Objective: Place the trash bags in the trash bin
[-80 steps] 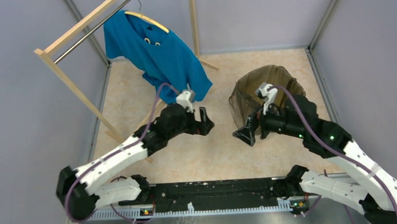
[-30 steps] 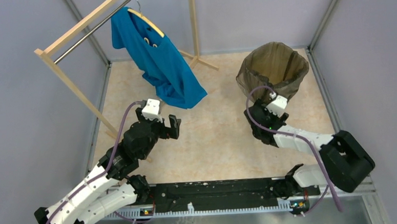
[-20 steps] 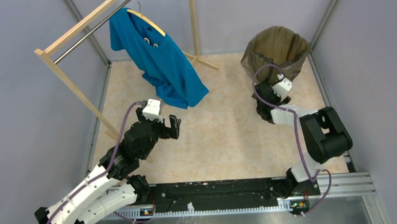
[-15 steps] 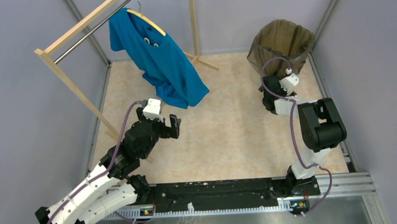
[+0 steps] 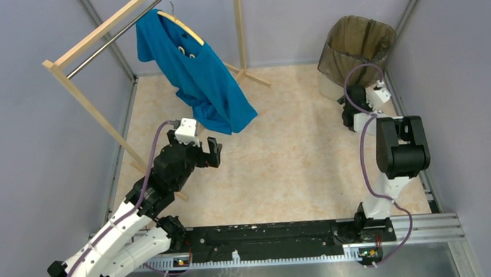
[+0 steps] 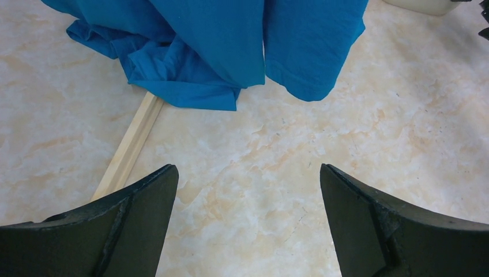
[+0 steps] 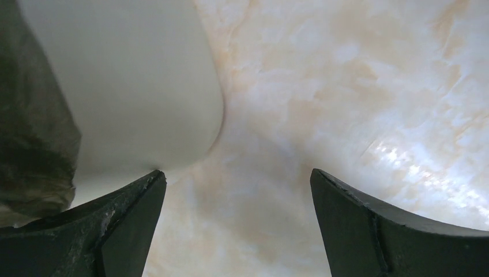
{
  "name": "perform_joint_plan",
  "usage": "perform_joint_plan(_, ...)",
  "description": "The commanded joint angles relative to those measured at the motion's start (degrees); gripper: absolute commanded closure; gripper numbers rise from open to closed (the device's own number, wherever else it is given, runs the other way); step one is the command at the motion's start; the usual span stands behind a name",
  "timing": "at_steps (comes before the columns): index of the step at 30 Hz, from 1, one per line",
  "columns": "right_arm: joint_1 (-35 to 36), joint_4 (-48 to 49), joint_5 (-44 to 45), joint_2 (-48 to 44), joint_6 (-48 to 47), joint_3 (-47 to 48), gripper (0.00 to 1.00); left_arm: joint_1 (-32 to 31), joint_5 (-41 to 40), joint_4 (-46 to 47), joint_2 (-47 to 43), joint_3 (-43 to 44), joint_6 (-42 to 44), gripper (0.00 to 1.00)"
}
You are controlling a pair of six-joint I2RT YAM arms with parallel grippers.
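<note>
The trash bin (image 5: 327, 85) stands in the far right corner, close to the walls. The brown see-through trash bag (image 5: 356, 41) lies in and over its rim, draped down the sides. My right gripper (image 5: 347, 106) is low beside the bin's near side. In the right wrist view it (image 7: 236, 172) is open with only floor between the fingers; its left fingertip (image 7: 144, 187) is at the cream bin wall (image 7: 132, 86), and the bag's hem (image 7: 32, 115) hangs at the left. My left gripper (image 5: 213, 154) hovers open over bare floor (image 6: 247, 167).
A wooden clothes rack (image 5: 82, 99) fills the far left. A blue shirt (image 5: 205, 77) hangs from it on a hanger, its hem reaching the floor (image 6: 230, 46). The rack's foot bar (image 6: 127, 147) runs under my left wrist. Grey walls enclose the floor.
The bin with the bag on it has slid from mid-right into the far right corner, my right gripper following it. The left arm has pulled back toward its base and now barely moves.
</note>
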Motion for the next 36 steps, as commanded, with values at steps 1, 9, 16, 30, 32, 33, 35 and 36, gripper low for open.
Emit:
perform_joint_plan(1,-2.9,2.4,-4.8,-6.7,-3.2,-1.2,0.04,1.8,3.5,3.5,0.2,-0.3,0.3,0.01)
perform_joint_plan(9,10.0,-12.2,-20.8,-37.8,-9.1,-16.0,0.01,3.0,5.4,3.7,-1.0,-0.7,-0.3,0.01)
perform_joint_plan(16,10.7,-30.0,-47.4,-67.0,-19.2,-12.7,0.01,3.0,8.7,0.9,-4.2,6.2,-2.2,0.01)
perform_joint_plan(30,10.7,-53.4,-42.5,-74.6,-28.7,24.6,0.01,3.0,18.1,-0.6,-4.2,30.0,-3.7,0.01)
perform_joint_plan(32,10.7,-53.9,-42.2,-74.3,-30.3,27.2,0.01,3.0,17.4,-0.6,-5.0,31.0,-3.9,0.01)
perform_joint_plan(33,10.7,-54.0,-41.8,-74.3,-30.9,28.0,0.01,3.0,16.7,-0.5,-5.3,31.2,-4.0,0.01)
perform_joint_plan(35,10.7,-53.9,-41.1,-74.5,-31.7,28.8,0.01,3.0,15.5,-0.5,-5.8,31.9,-4.2,0.01)
perform_joint_plan(36,10.7,-53.7,-40.9,-74.7,-32.1,28.9,0.01,3.0,15.0,-0.7,-5.9,32.2,-4.2,0.01)
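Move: The lined trash bin's middle stands about 12 cm to the right hand's left, 5 cm ahead and 8 cm above it; the open fingers are low beside its right side. From the left hand the bin is far off, roughly 27 cm ahead, 49 cm to the right and 10 cm lower. The blue shirt on the rack hangs some 18 cm ahead and 4 cm left of the left hand, at nearly its height. Back and up, the right hand withdraws from beside the trash bin, about 34 cm back and 43 cm up, swinging left early on; its wrist turns counter-clockwise and the fingers tip up from pointing down towards roughly level, still open. The left hand, after a pause, rises about 25 cm, eases back 8 cm and tilts its open, empty fingers up. ##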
